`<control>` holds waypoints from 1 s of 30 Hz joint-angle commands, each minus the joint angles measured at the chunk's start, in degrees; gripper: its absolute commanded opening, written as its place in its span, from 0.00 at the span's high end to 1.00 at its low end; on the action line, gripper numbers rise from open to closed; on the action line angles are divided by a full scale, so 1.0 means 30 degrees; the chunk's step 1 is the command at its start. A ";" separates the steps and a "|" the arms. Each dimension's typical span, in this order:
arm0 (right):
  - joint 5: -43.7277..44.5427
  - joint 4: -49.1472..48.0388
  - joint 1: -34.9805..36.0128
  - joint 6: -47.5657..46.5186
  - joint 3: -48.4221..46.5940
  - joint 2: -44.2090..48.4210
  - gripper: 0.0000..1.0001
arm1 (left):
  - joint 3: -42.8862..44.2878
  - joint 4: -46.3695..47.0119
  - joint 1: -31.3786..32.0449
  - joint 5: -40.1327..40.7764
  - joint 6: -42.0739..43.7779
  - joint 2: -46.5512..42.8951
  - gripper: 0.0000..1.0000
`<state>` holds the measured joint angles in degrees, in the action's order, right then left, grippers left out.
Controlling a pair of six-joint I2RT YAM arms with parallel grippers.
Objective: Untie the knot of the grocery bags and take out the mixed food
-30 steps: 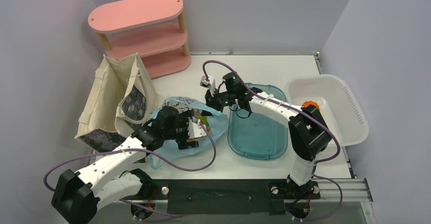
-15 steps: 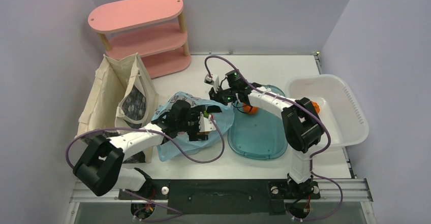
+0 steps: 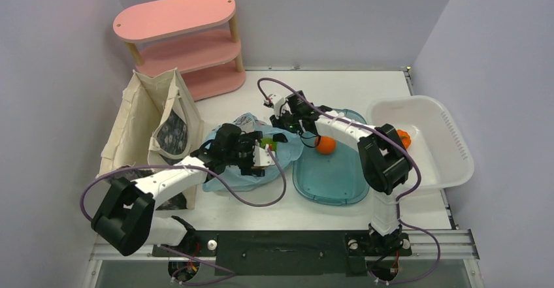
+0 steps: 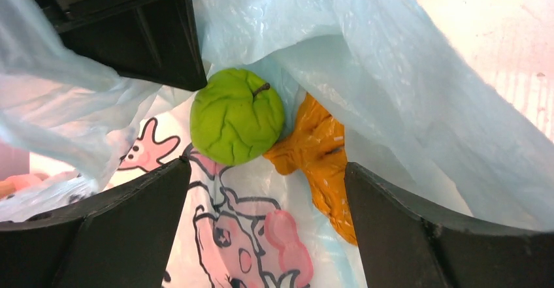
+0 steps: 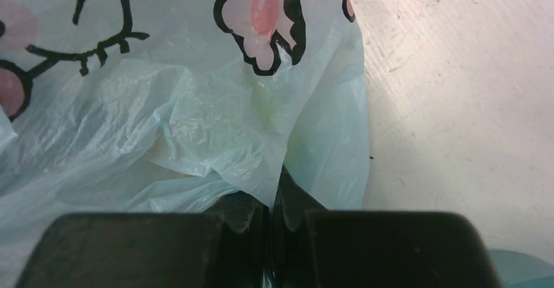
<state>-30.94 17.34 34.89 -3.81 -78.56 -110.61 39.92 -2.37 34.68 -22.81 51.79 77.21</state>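
The light blue grocery bag [image 3: 245, 170] lies open at mid-table, and its printed film [image 4: 405, 72] fills the left wrist view. My left gripper [image 3: 262, 154] [image 4: 268, 174] is open inside the bag's mouth. Just beyond its fingertips [image 4: 140, 209] lies a round green fruit [image 4: 236, 125] [image 3: 269, 145], touching a crumpled orange wrapper [image 4: 320, 154]. My right gripper [image 3: 283, 118] [image 5: 271, 200] is shut on a fold of the bag's rim [image 5: 215, 138] at the far side. A round orange fruit [image 3: 325, 144] sits outside the bag in the teal tub [image 3: 330, 180].
A white basket [image 3: 451, 138] at the right holds an orange item [image 3: 403, 138]. A beige canvas tote [image 3: 147, 125] stands left of the bag, with a pink shelf unit [image 3: 183, 40] behind it. The right gripper's black body [image 4: 124, 27] hangs over the fruit.
The orange fruit has come out of the bag into the teal tub. My left gripper has pushed further into the bag's mouth. The right gripper has drawn the rim back and right.
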 commanded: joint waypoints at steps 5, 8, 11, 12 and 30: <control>0.1244 0.2046 0.1897 -0.0773 -0.2063 -0.1275 1.00 | -0.0728 -0.1378 -0.0569 -0.0573 0.0518 -0.1858 0.14; -0.0783 0.2141 0.2291 -0.0702 -0.2071 -0.1407 1.00 | -0.0909 -0.1804 -0.0643 -0.0599 0.0691 -0.2445 0.14; -0.1882 0.2364 0.2547 -0.0712 -0.2102 -0.1574 1.00 | -0.1158 -0.2202 -0.0721 -0.0600 0.1190 -0.2824 0.15; -0.2367 0.2415 0.2584 -0.0719 -0.2107 -0.1586 1.00 | -0.1276 -0.2404 -0.0815 -0.0564 0.1508 -0.2854 0.15; -0.3137 0.2680 0.1983 -0.0900 -0.2434 -0.1743 1.00 | -0.0124 -0.2620 -0.1935 -0.0840 0.1911 -0.0261 0.09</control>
<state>-38.09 25.45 40.82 -5.41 -83.42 -115.42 36.16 -10.55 29.12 -22.92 57.23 74.08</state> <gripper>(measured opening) 0.004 0.903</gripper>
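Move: The left hand, empty and open in the bag's mouth, has the green vegetable about 3 cm ahead, 3 cm to its right and 4 cm below; the orange-brown piece lies some 5 cm nearer the base than the vegetable. For the right hand, shut on the bag's rim, the vegetable is roughly 1 cm back, 4 cm to the left and 3 cm lower, and the orange ball in the teal tub lies about 14 cm to the right and 2 cm back. Still pinching the bag's rim, the right hand drags it back and left by some 7 cm, sinking slightly and turning counter-clockwise about 10 degrees, then eases barely a centimetre back to the right. The left hand, fingers kept wide, shifts about 5 cm left and a little back inside the mouth, then sinks some 3 cm, closing in on the green vegetable and the orange-brown piece. ##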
